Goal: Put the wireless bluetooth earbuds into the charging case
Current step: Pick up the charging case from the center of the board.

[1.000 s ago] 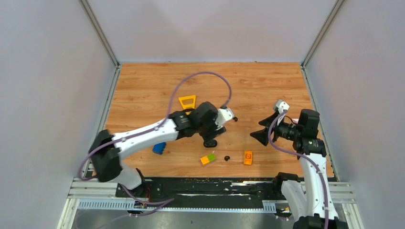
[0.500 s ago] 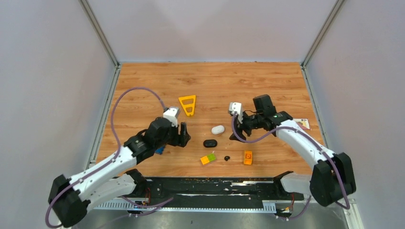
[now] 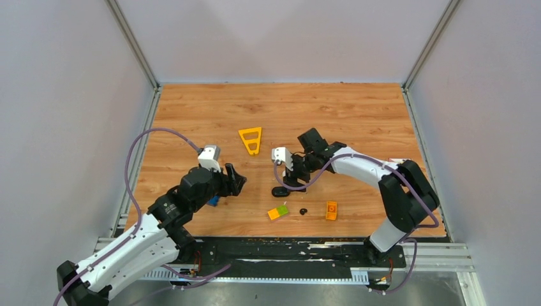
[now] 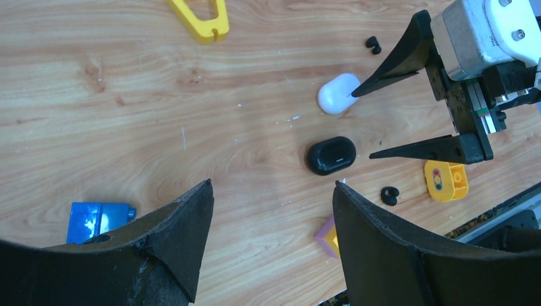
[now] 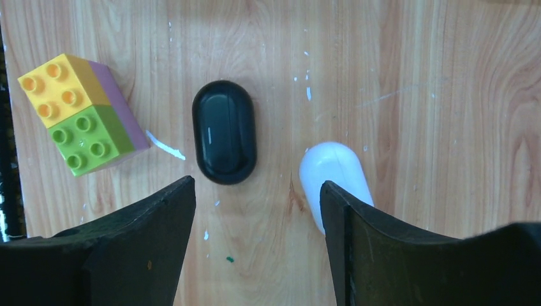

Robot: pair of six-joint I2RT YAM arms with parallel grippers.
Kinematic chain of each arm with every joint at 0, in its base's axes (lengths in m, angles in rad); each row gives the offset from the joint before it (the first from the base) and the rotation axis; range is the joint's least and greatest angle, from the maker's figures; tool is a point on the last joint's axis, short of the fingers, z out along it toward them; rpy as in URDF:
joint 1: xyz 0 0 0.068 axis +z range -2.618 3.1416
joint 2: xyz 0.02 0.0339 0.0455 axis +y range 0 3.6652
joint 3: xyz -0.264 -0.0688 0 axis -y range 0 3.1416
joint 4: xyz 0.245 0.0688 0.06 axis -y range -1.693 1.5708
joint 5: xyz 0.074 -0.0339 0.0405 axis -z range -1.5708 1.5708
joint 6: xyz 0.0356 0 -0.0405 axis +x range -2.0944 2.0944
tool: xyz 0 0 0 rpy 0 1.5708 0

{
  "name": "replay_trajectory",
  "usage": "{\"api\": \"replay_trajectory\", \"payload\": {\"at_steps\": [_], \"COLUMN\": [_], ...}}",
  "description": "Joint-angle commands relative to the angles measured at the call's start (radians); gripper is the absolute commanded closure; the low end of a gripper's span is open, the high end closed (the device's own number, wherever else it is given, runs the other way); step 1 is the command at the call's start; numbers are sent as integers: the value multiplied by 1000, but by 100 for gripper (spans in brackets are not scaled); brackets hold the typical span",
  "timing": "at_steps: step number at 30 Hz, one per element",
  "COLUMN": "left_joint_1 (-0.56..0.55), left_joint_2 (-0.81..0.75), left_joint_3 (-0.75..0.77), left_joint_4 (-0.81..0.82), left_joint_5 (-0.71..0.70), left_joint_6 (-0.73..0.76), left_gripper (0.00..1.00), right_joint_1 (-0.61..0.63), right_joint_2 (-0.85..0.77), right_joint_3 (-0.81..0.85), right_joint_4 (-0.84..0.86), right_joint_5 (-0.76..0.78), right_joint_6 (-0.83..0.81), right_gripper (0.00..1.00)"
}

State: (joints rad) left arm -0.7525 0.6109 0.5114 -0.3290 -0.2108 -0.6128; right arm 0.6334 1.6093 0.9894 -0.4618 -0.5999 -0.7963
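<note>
The white oval charging case (image 4: 337, 94) lies shut on the wood, beside a black oval pod (image 4: 330, 155). My right gripper (image 4: 362, 125) hangs open over the two, one fingertip at the case's edge. In the right wrist view the case (image 5: 332, 172) is partly behind the right finger (image 5: 383, 248). The pod (image 5: 224, 131) lies just ahead of that gripper (image 5: 256, 185), with bare wood between the jaws. One black earbud (image 4: 389, 195) lies near the front and another (image 4: 372, 44) lies farther back. My left gripper (image 4: 273, 185) is open and empty, left of them. From above, the right gripper (image 3: 288, 181) hides the case.
A yellow triangle frame (image 3: 250, 139) lies at the back centre. A blue brick (image 3: 212, 201) sits under the left arm. An orange and green brick (image 5: 76, 121) and an orange brick (image 4: 446, 180) lie near the table's front edge (image 3: 281, 237).
The right arm swung left and brought its open gripper over the white case and the black pod. The left arm pulled back from the centre toward the left front.
</note>
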Motion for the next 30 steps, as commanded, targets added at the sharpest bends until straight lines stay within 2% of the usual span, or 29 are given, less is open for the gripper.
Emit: {"api": "replay_trajectory", "payload": {"at_steps": [1, 8, 20, 27, 30], "left_joint_1": [2, 2, 2, 2, 2], "left_joint_2": [-7, -25, -26, -25, -11], "left_joint_3": [11, -14, -28, -35, -57], "left_joint_4": [-13, 7, 8, 13, 44], "left_joint_5": [-33, -62, -55, -47, -23], "left_joint_6": [-65, -81, -98, -127, -152], "left_gripper": [25, 26, 26, 25, 25], "right_joint_1": [45, 75, 127, 142, 144], "right_joint_2": [61, 132, 132, 130, 111], "right_joint_3": [86, 133, 57, 27, 26], "right_joint_4": [-18, -65, -40, 23, 20], "right_joint_5": [10, 12, 77, 114, 124], "right_joint_6": [-53, -75, -118, -93, -88], "right_gripper": [28, 34, 41, 52, 65]}}
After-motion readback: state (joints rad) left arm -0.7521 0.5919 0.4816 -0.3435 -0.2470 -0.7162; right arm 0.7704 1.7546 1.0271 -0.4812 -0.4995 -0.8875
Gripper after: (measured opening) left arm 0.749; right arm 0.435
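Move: The black charging case lies about 2 cm back and 3 cm left of the right hand, some 5 cm below it. At about the same depth, the white case is 4 cm ahead of the hand, the orange-green brick about 9 cm back and 4 cm left, and the black earbuds about 9 cm back and 4 cm right. From the left hand, the black case is about 11 cm right, 2 cm ahead and 15 cm below. The right hand sinks about 4.5 cm, easing back and left, and closes its fingers around the black charging case. ##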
